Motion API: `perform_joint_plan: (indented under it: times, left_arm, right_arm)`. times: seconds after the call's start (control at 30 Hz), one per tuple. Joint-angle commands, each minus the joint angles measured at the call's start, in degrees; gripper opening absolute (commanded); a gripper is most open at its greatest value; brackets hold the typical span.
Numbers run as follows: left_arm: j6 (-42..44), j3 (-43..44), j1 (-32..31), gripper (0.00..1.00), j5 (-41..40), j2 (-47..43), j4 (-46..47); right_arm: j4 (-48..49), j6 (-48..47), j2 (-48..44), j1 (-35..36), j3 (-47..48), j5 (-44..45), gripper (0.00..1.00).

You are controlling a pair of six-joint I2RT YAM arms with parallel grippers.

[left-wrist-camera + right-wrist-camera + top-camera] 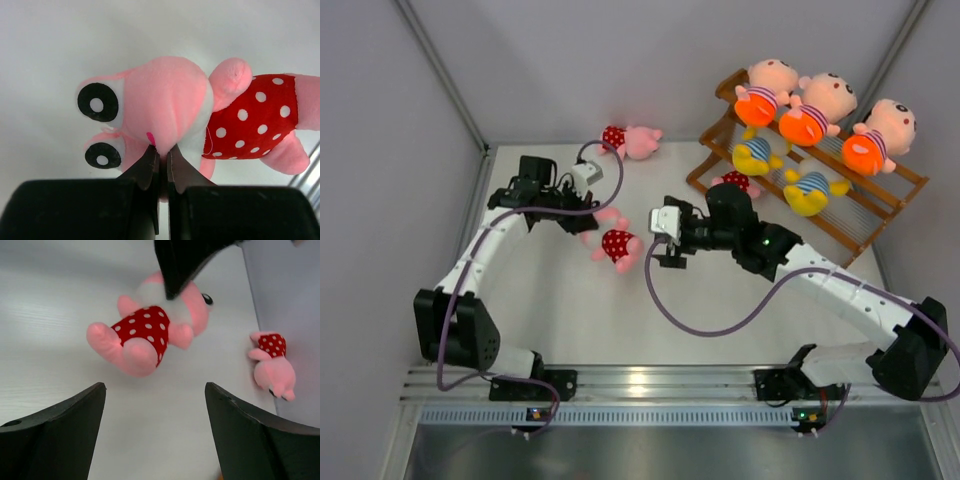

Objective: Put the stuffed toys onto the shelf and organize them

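Note:
My left gripper [161, 149] is shut on the snout of a pink stuffed toy [165, 100] in a red polka-dot dress; from above, that toy [617, 244] lies mid-table at the left gripper [588, 228]. The right gripper [155, 390] stands open and empty just short of the toy's legs [125, 350], and from above the right gripper [658, 252] is to the toy's right. A second pink toy [632, 140] lies by the back wall. The wooden shelf [900, 178] holds three peach toys [815, 108] on top, two yellow ones [758, 152] below, and a pink one [735, 182] partly hidden.
Grey walls close in the white table [580, 320] at the left and back. The right arm [820, 270] stretches across in front of the shelf's lower tier. Purple cables [720, 325] loop over the table.

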Motion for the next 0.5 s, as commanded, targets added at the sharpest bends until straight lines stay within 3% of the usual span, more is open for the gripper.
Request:
perform_joint_plan:
  times: [0.0,0.13,0.37,0.47]
  left_arm:
    - [1.61,-2.71,-2.36,0.00,6.94,-7.54,-3.53]
    - [1.34,-2.90,-5.70,0.00,7.02,-12.47,-5.20]
    - [-0.50,-2.72,-6.67,0.00,8.78,-13.27,-5.56]
    - [-1.20,-2.28,-6.67,0.00,8.70,-12.92,-5.56]
  right_arm:
    - [-1.90,-4.15,1.03,4.61,3.05,-5.23,0.82]
    - [-4.54,-6.52,3.49,8.30,4.19,-4.08,0.83]
    - [-7.62,-7.58,8.41,12.09,6.39,1.63,0.80]
    - [-7.80,-3.46,9.99,12.70,7.80,6.99,0.37]
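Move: The pink stuffed toy hangs by its neck from the shut left gripper, its middle some 5 cm to that hand's right, 3 cm nearer the base and 3 cm below. From the open right gripper it lies about 11 cm left, 3 cm ahead and 10 cm lower. The other pink toy lies on the table some 38 cm ahead of the right hand, 9 cm left and 20 cm down; the shelved pink toy is roughly 22 cm ahead, 17 cm right and 12 cm down. The right hand comes to take the toy over in mid-air: wide open, it goes about 5 cm left and 5 cm back, then mainly sinks some 5 cm onto the toy's red-dressed lower body, its left-pointing fingers tipping farther down, and only at the end do they close about halfway around body and leg. Still pinching the neck, the left hand brings the toy some 7 cm back, 4 cm right and 5 cm up to meet the right hand, turning about 10 degrees clockwise and easing to a near stop while the right one sinks. ##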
